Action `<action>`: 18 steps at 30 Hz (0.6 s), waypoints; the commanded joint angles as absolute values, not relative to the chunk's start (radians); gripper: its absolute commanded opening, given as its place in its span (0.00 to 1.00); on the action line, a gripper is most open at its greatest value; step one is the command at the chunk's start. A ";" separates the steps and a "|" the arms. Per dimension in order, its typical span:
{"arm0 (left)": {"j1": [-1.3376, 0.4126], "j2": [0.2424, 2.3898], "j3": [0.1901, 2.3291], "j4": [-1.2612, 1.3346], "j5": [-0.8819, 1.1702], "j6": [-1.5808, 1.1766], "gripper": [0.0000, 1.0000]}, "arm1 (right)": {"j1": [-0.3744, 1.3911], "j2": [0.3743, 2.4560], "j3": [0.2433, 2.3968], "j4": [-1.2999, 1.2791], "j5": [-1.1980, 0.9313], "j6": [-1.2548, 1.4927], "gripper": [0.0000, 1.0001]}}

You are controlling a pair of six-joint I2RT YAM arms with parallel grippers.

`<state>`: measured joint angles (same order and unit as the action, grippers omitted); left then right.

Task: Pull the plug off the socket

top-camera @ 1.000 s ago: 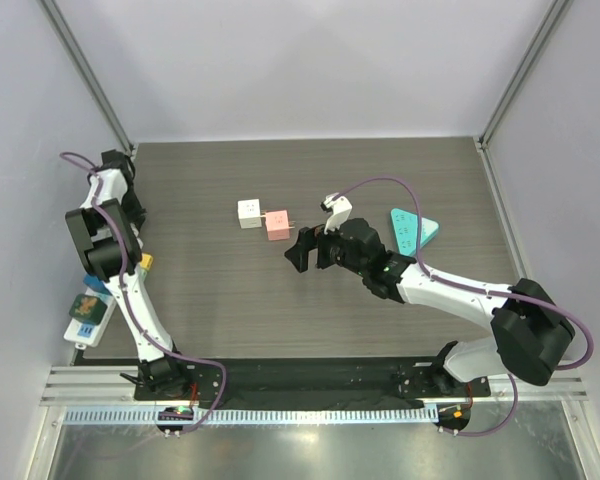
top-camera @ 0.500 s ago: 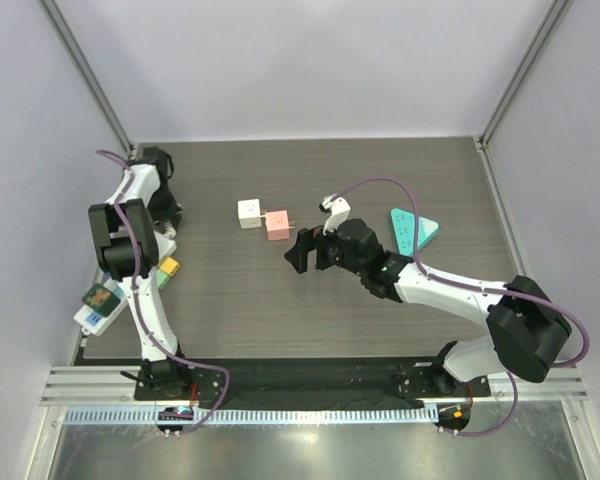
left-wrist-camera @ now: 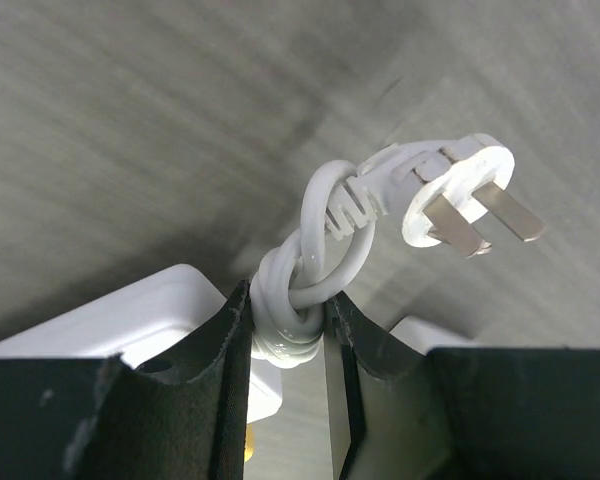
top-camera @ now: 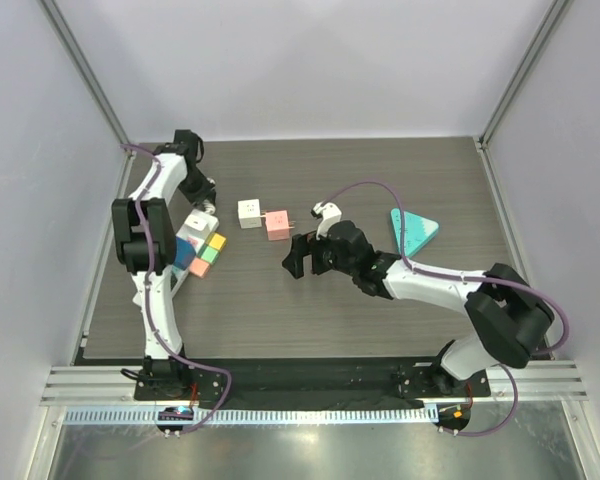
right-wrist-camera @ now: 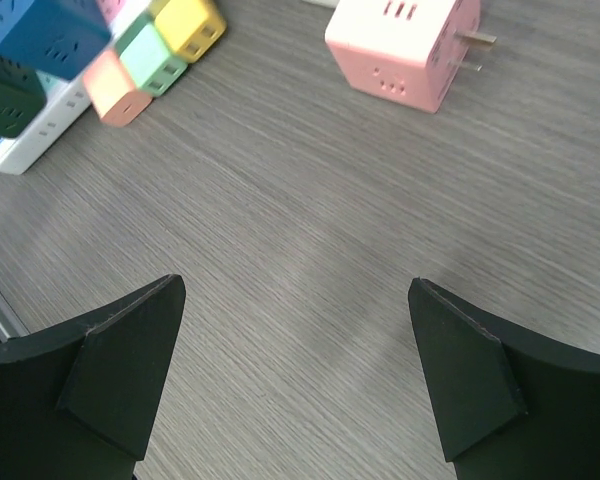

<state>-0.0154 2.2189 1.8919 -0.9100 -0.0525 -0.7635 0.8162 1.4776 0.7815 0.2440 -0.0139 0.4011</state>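
Observation:
My left gripper [top-camera: 208,203] [left-wrist-camera: 285,310] is shut on the knotted white cord [left-wrist-camera: 330,230] of a white socket strip [top-camera: 190,228] [left-wrist-camera: 120,320]. The cord's own pronged plug [left-wrist-camera: 465,190] hangs free beyond the fingers. Coloured cube plugs sit on the strip: blue [top-camera: 187,258] [right-wrist-camera: 45,35], green [right-wrist-camera: 150,58], yellow [top-camera: 217,241] [right-wrist-camera: 188,25] and salmon [right-wrist-camera: 115,90]. A loose pink cube plug [top-camera: 277,224] [right-wrist-camera: 400,45] lies on the table with its prongs bare, next to a white cube [top-camera: 250,213]. My right gripper [top-camera: 295,255] [right-wrist-camera: 295,290] hovers open near the pink cube, holding nothing.
A teal triangular block [top-camera: 413,230] lies at the right of the dark wood table [top-camera: 310,310]. Grey walls and metal posts close in the back and both sides. The arm bases stand on the rail at the near edge.
The left arm has swung from the table's left edge toward the middle, dragging the strip and its cubes by the cord onto the table. The right arm has barely moved.

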 commanded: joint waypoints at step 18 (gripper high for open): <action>0.129 1.779 1.740 -0.965 -0.247 -0.767 1.00 | 0.816 1.654 0.896 0.298 -0.126 0.456 1.00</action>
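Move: The left hand already has the power strip's white cord pinched; the place it lets go of it lies roughly 4 cm ahead and 2 cm lower. The white cube on the strip is about 6 cm back and 3 cm left, the yellow block 10 cm back and 2 cm right, the loose white cube 3 cm back and 11 cm right. From the right hand, the yellow block is some 6 cm ahead and 20 cm left, the loose pink cube about 10 cm ahead and 4 cm left, both some 8 cm lower. Forward about 4 cm and first slightly down, the left hand draws the pinched cord away from the strip, opens wide and comes free, then climbs some 10 cm while swinging back and left, the wrist tipping up about 10 degrees. The open right hand sinks and shifts left, 3 cm or so each, towards the strip's coloured blocks, fingers tipping slightly down, and eases to a stop without touching anything. ##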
